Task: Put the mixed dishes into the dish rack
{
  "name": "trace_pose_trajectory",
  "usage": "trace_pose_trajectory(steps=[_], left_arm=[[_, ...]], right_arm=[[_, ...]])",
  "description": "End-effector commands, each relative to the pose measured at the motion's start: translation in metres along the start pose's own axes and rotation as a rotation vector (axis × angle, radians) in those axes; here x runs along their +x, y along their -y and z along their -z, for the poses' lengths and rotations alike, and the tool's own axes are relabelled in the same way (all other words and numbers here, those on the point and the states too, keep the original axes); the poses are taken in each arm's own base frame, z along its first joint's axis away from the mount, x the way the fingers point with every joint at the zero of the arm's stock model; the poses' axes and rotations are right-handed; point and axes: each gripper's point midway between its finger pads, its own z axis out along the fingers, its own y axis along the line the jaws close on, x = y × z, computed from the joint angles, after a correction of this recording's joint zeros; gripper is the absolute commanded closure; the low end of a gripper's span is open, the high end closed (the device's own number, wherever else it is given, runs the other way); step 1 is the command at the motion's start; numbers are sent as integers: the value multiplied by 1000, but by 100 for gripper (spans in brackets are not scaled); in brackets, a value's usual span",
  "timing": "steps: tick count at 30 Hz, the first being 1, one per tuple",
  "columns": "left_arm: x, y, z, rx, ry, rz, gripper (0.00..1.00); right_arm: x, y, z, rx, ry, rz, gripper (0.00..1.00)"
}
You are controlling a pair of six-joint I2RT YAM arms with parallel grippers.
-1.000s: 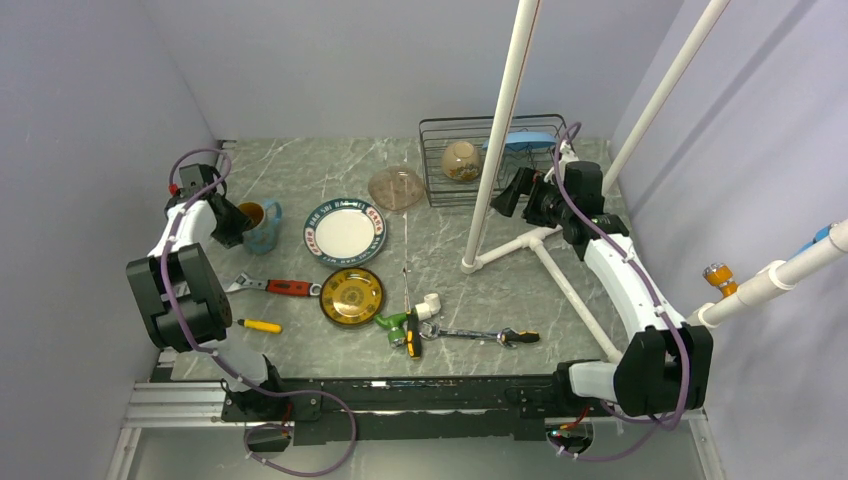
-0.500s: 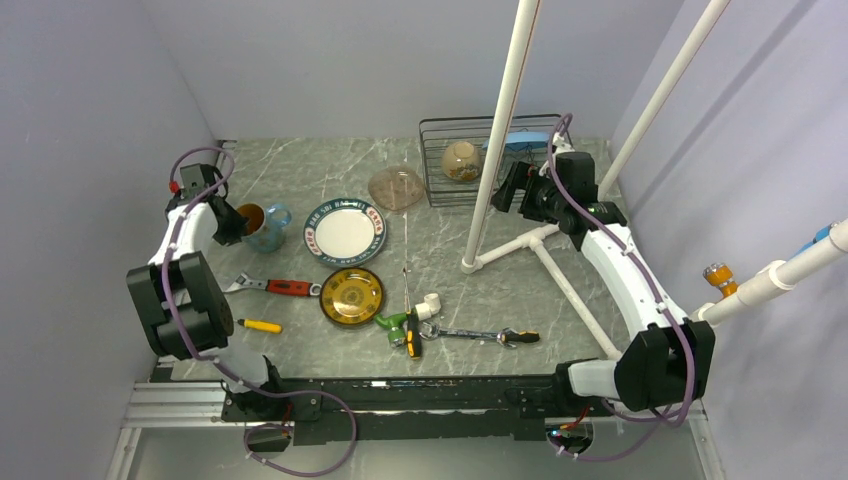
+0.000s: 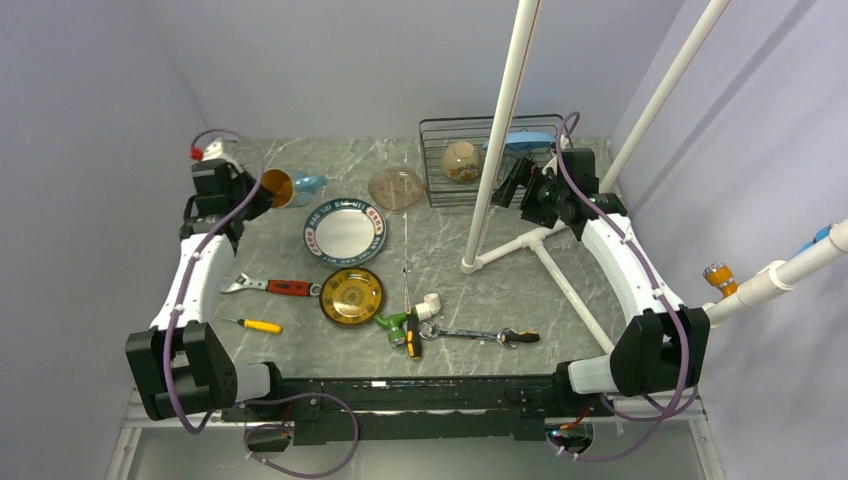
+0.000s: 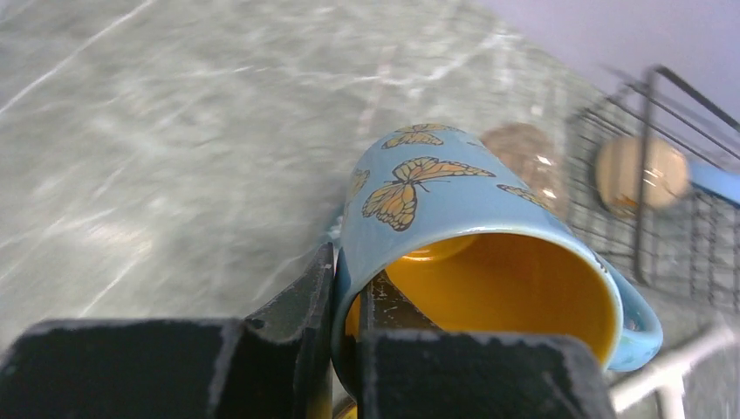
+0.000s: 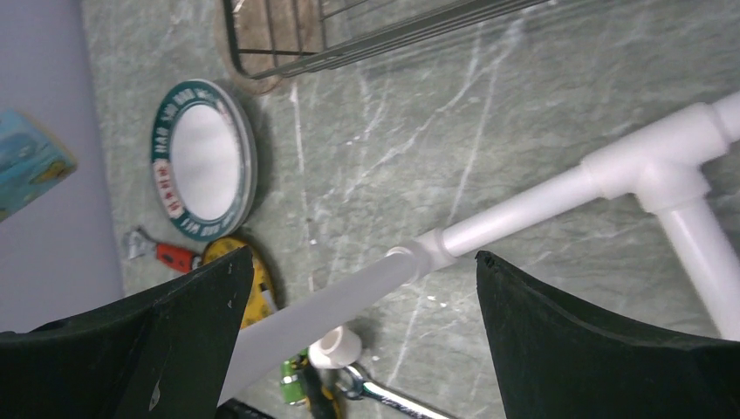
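My left gripper (image 4: 347, 279) is shut on the rim of the teal butterfly mug (image 4: 436, 201), one finger inside and one outside. The mug (image 3: 285, 185) hangs tilted on its side above the table's far left. The black wire dish rack (image 3: 445, 190) stands at the back, holding a tan bowl (image 3: 460, 160) and a light-blue plate (image 3: 525, 138). A clear brownish dish lies beside the rack. The green-rimmed white plate (image 3: 345, 230) and the yellow-centred plate (image 3: 352, 296) lie flat mid-table. My right gripper (image 3: 515, 185) is open and holds nothing, at the rack's front right part.
A white pipe frame (image 3: 500, 130) rises in front of the rack, its foot (image 5: 524, 209) crossing between my right fingers' view. A red-handled wrench (image 3: 275, 287), a yellow screwdriver (image 3: 255, 325) and more tools (image 3: 450, 332) lie near the front.
The left gripper shut on the mug's rim, then lifted it off the table and carried it back and to the right, tipping it sideways. The right gripper barely shifted.
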Motion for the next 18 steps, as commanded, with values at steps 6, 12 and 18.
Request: trace_pose_trajectory(steps=[6,12,18], left_arm=[[-50,233,53,709,370,-249,100],[-23,318,60,944,418,-336,100],[17,376,73,1146,379,-309,100]], right_arm=[[-35,-67,12,-265,29,-76,0],[-43,-93,24,-384,14,-100,0],[-42,-121,43,-597,11,-120,1]])
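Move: The left hand holds the mug, whose middle is about 6 cm to its right; the open right gripper lies roughly 55 cm to the left hand's right and about level with it. From the left hand, the dish rack is some 54 cm right, 18 cm ahead and 15 cm lower; the white plate is 15 cm right, 3 cm ahead and 19 cm below; the clear plate is 28 cm right and 14 cm ahead, 18 cm below. For the right hand, the mug is about 49 cm left, nearly level. Sweeping fast to the right, the left hand carries the mug about 29 cm towards the open right gripper, also rising some 8 cm and easing forward. Its wrist swings clockwise and tips its fingers upward as it goes, the pinch on the mug's wall unchanged. The right hand climbs about 7 cm and comes 5 cm left to meet it, rolling its left side up some 20 degrees, fingers kept wide open. ##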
